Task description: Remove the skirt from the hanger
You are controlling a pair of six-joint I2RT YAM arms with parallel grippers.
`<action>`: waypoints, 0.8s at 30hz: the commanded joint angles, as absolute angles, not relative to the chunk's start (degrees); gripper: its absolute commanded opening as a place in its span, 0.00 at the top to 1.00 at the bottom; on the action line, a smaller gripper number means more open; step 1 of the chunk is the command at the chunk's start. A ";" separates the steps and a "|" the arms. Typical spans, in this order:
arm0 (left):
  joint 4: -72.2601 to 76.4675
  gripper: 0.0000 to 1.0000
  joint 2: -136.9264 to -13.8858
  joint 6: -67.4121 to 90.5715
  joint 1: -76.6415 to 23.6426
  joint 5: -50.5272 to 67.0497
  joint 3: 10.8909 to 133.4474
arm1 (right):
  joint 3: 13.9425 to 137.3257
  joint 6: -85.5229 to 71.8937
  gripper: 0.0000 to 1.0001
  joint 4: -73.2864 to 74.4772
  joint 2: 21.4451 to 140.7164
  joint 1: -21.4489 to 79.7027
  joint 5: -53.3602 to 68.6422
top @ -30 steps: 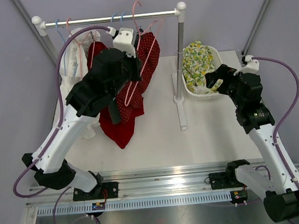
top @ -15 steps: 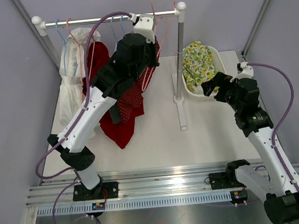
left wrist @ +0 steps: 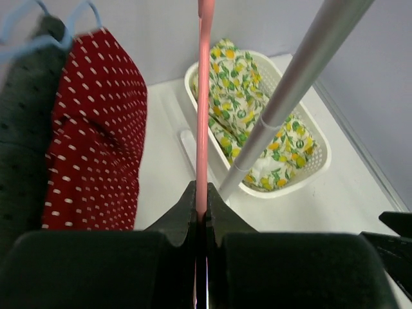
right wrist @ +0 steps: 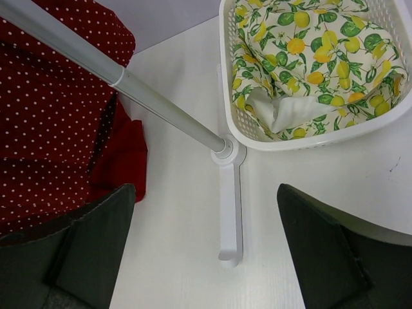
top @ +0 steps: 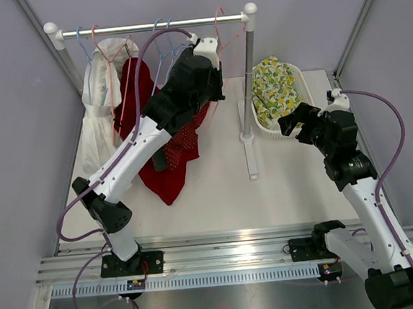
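Note:
The red polka-dot skirt (top: 183, 131) hangs under the rail (top: 130, 28), mostly behind my left arm. It also shows at the left of the left wrist view (left wrist: 96, 129) and of the right wrist view (right wrist: 51, 109). My left gripper (top: 216, 81) is near the rail's right end. In the left wrist view it (left wrist: 201, 212) is shut on the thin pink hanger (left wrist: 205, 96), whose hook (top: 220, 16) is by the rail. My right gripper (top: 298, 121) is open and empty in front of the basket, above the pole's foot in its wrist view (right wrist: 206, 251).
A white garment (top: 100, 91) and a plain red one (top: 161, 176) hang further left, with one blue and one pink hanger hook (top: 163, 28). The upright pole (top: 247, 78) stands on a white foot (top: 250, 154). A white basket (top: 298, 81) holding lemon-print cloth (top: 273, 91) sits at the back right.
My left arm swung right along the rail with the pink hanger, lifting its hook above the rail and lowering it again. My right gripper drew slightly toward the front, away from the basket.

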State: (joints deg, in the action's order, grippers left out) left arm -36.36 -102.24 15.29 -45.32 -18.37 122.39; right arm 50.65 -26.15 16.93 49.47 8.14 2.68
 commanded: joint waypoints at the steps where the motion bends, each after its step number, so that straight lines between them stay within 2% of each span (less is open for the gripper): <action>1: -30.79 1.00 -97.05 18.89 -46.23 -15.38 112.80 | 51.33 -26.28 0.01 17.93 48.17 8.17 2.90; 2: -29.80 1.00 -95.73 19.42 -46.40 -15.38 106.59 | 51.15 -26.28 0.01 17.93 47.82 8.17 2.73; 5: -28.74 1.00 -92.38 20.04 -46.67 -15.91 101.44 | 50.01 -26.98 0.01 17.14 46.85 8.17 2.81; 9: -30.23 1.00 -89.92 18.90 -47.28 -16.70 101.34 | 50.62 -27.69 0.01 17.40 47.63 8.17 3.95; 10: -31.28 0.95 -88.87 18.72 -47.37 -16.87 101.51 | 50.80 -27.77 0.01 17.49 47.72 8.17 3.96; 11: -31.64 0.79 -88.25 18.46 -47.55 -17.05 101.51 | 51.06 -27.69 0.01 17.75 47.64 8.17 3.78; 13: -32.34 0.62 -86.67 18.19 -47.72 -17.23 100.73 | 51.24 -27.51 0.00 17.93 47.20 8.17 3.61; 14: -32.34 0.39 -85.01 17.93 -47.81 -17.31 100.20 | 51.24 -27.34 0.01 18.10 46.85 8.17 3.17; 18: -33.22 0.13 -80.95 17.32 -47.90 -18.80 99.49 | 51.15 -26.98 0.01 18.28 46.76 8.17 2.37; 20: -34.45 0.07 -79.81 16.79 -47.90 -19.33 100.54 | 51.33 -27.07 0.01 18.54 46.93 8.17 2.29; 24: -37.00 0.04 -77.53 15.65 -47.90 -20.56 104.32 | 51.86 -27.16 0.01 19.07 47.02 8.17 2.37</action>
State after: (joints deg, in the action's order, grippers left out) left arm -36.27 -80.64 17.39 -47.79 -18.35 100.40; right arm 50.26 -26.85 19.73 47.64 8.14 2.63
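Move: The left hand already holds the empty pink hanger, its hook just above the rail. The hanging spot on the rail is about 10 cm ahead of this hand, 2 cm to its right and some 16 cm above. The dotted dark-red skirt hangs about 12 cm to its left and 6 cm ahead, slightly lower; the rack's right post is about 12 cm right and 10 cm ahead. From the idle right hand, that rail spot is about 17 cm ahead, 23 cm left and 30 cm higher. Still pinching the pink hanger, the left hand drops quickly by about 5 cm to bring the hook down over the rail, then begins drawing back. On the way its fingers open wide and let go of the wire; the hand ends about 8 cm back and 5 cm to the left, climbing to its starting height as it leaves. ##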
